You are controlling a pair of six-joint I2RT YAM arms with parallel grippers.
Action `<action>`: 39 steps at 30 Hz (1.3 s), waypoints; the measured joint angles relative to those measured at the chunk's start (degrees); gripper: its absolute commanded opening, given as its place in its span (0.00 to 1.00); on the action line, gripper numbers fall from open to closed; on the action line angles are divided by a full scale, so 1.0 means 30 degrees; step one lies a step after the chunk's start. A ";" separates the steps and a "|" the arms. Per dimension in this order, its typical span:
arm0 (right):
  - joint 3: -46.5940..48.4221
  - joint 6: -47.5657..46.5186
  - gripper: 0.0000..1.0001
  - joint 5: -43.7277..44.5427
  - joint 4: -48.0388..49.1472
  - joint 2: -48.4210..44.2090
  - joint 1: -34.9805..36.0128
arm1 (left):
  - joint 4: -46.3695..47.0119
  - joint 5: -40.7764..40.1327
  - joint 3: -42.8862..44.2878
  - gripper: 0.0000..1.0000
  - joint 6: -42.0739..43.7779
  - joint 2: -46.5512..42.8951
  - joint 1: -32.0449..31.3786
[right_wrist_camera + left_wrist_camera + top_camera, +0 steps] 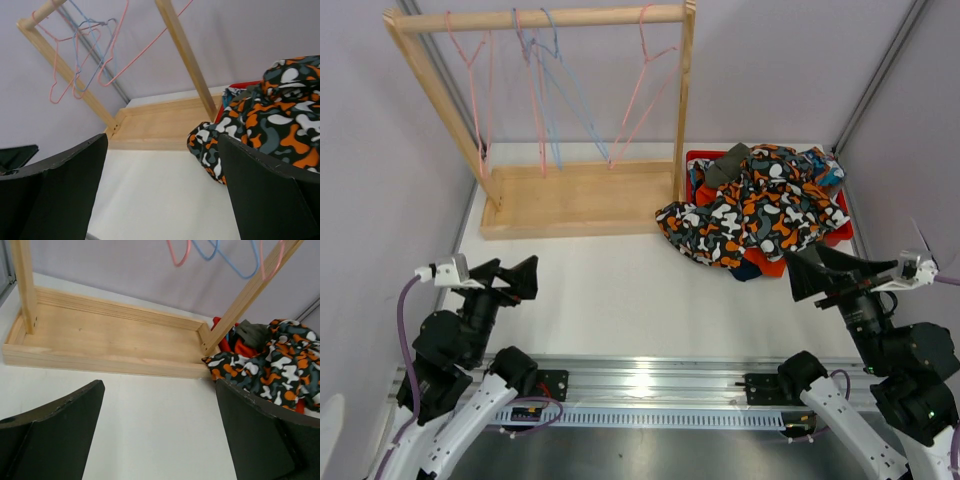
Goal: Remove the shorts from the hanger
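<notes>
The shorts (755, 210) lie in a heap at the right, on a red tray (692, 160). The orange, black, white and grey blotch pair is on top and spills onto the table. An olive pair (728, 165) and a teal print pair (825, 165) show at the heap's back. Several pink and blue wire hangers (550, 60) hang bare on the wooden rack's rail. My left gripper (512, 272) is open over the near left table, with nothing between its fingers. My right gripper (805, 272) is open just in front of the heap, apart from it. The left wrist view shows the heap (280, 365) beyond my open left gripper (160, 390); the right wrist view shows the heap (270, 115) beyond my open right gripper (162, 142).
The wooden rack's base (580, 195) stands at the back left, its right post (682, 100) right beside the tray. Grey walls close in the left, back and right sides. A metal rail (650, 385) runs along the near edge between the arm bases.
</notes>
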 measured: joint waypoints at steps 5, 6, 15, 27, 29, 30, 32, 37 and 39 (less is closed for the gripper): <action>-0.0510 -0.0517 0.99 0.1902 -0.1253 -0.1734 0.0000 | 0.0313 -0.0597 -0.2047 0.99 0.1035 -0.3140 -0.0007; -0.0670 -0.0561 0.99 0.2266 -0.1632 -0.1923 0.0000 | 0.0605 -0.0809 -0.2106 0.99 0.1275 -0.3111 0.0000; -0.1530 -0.0685 0.99 0.3257 -0.3665 -0.2186 0.0000 | 0.1173 -0.0525 -0.2521 0.98 0.1858 -0.2441 -0.0007; -0.1683 -0.0903 0.99 0.2914 -0.3898 -0.2164 0.0015 | 0.1180 0.0160 -0.2550 0.99 0.1996 -0.1712 -0.0007; -0.1741 -0.0911 0.99 0.2856 -0.3876 -0.2186 0.0015 | 0.1188 0.0291 -0.2550 0.99 0.1996 -0.1639 -0.0007; -0.1785 -0.0918 0.99 0.2827 -0.3883 -0.2193 0.0015 | 0.1188 0.0313 -0.2550 0.99 0.1996 -0.1588 -0.0007; -0.1872 -0.0925 0.99 0.2812 -0.3891 -0.2200 0.0015 | 0.1195 0.0350 -0.2550 0.99 0.1996 -0.1479 -0.0007; -0.1960 -0.0962 0.99 0.2812 -0.3883 -0.2331 0.0015 | 0.1195 0.0393 -0.2557 0.99 0.1996 -0.1297 -0.0007; -0.1960 -0.0969 0.99 0.2812 -0.3891 -0.2339 0.0015 | 0.1195 0.0430 -0.2557 0.98 0.1996 -0.1268 -0.0007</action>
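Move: The heap of removed shorts lies some 38 cm ahead of the right hand, about 6 cm to its right and 30 cm below. The red bin under it is centred roughly 43 cm ahead, 8 cm right and 36 cm below that hand. From the left hand the shorts lie about 35 cm ahead, 55 cm right and 22 cm below; the rack's wooden base is around 39 cm ahead, 13 cm right and 29 cm below. Open and empty, the right hand sinks about 8 cm, easing right before the shorts; the left sinks 3. ##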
